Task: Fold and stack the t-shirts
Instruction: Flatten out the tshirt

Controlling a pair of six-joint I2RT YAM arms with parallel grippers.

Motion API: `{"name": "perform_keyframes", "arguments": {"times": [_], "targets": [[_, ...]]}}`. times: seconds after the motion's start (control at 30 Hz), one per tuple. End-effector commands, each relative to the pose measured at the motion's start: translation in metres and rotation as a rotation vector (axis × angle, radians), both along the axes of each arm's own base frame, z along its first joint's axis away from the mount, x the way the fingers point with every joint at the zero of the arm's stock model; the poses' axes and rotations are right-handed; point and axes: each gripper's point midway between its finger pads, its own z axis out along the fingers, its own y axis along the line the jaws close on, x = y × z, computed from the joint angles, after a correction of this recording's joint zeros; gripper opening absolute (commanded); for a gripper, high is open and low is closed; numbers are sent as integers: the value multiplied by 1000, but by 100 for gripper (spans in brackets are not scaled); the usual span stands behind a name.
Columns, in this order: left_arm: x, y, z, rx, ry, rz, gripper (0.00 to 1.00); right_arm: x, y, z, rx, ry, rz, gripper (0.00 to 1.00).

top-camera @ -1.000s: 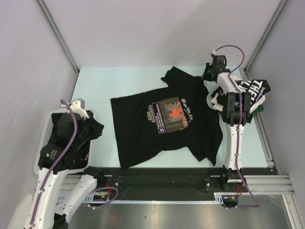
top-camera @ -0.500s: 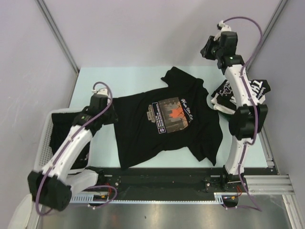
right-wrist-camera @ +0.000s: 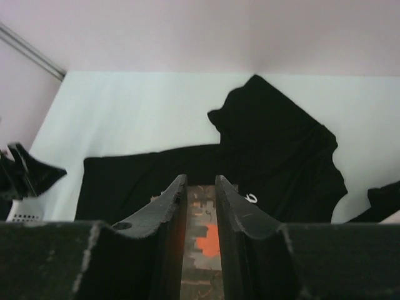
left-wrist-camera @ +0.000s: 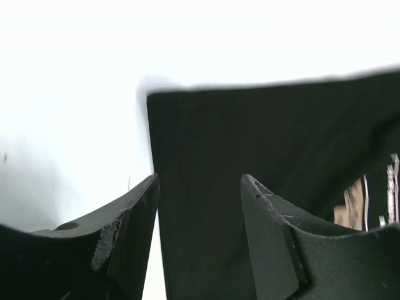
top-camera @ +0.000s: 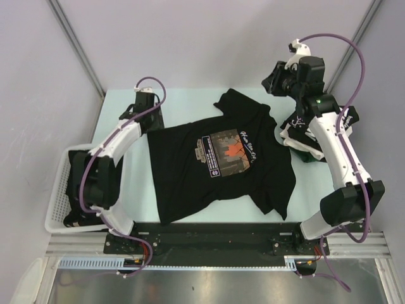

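Observation:
A black t-shirt (top-camera: pixel 190 171) with an orange-white chest print (top-camera: pixel 229 152) lies spread flat in the middle of the table. My left gripper (top-camera: pixel 152 125) hovers open at its far left corner. In the left wrist view the corner of the shirt (left-wrist-camera: pixel 250 137) lies under the gap of that gripper (left-wrist-camera: pixel 200 187), not pinched. My right gripper (top-camera: pixel 269 85) hangs in the air past the shirt's far sleeve, open by a narrow gap (right-wrist-camera: pixel 200 184) and empty, looking down on the shirt (right-wrist-camera: pixel 275 144). A folded t-shirt with white lettering (top-camera: pixel 300 130) lies at the right, partly under my right arm.
A white mesh basket (top-camera: pixel 56 202) stands at the left table edge with dark cloth (top-camera: pixel 76 187) in it. Grey walls close in the back and sides. A black rail (top-camera: pixel 209 234) runs along the near edge.
My left arm swung from the basket to the shirt's far left corner and opened. My right arm lifted off the spread shirt's far shoulder, rose and turned toward the spread shirt, opening slightly.

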Motion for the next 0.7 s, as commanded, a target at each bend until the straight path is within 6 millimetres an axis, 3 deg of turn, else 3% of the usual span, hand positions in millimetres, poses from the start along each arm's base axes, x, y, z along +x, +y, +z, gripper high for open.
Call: {"name": "perform_keyframes", "arguments": {"times": [0.0, 0.2, 0.23, 0.67], "targets": [[35, 8, 8, 2, -46, 4, 61, -21, -14, -7, -68, 12, -39, 29], [43, 16, -30, -26, 41, 21, 61, -34, -26, -12, -120, 26, -68, 31], [40, 17, -44, -28, 83, 28, 61, -34, -27, -13, -122, 30, -69, 31], [44, 32, -92, -48, 153, 64, 60, -39, -37, -18, -127, 52, -90, 31]]}}
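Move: The t-shirt's far left corner lies about 6 cm ahead of my left hand, 5 cm to its left and some 13 cm below. The shirt's orange print is roughly 30 cm to that hand's right, 5 cm back; the white basket's middle is some 33 cm to its left and 20 cm back. From my right hand, high over the shirt, that same corner is about 45 cm to the left, 6 cm ahead and 36 cm down. I sink my left hand about 9 cm towards the far left corner of the shirt, easing some 3 cm forward at the start and 3 cm left along the way, fingers still open and tipping about 10 degrees further down, to come astride the left edge. My empty right hand drifts about 3 cm each back, right and down, above the cloth. ##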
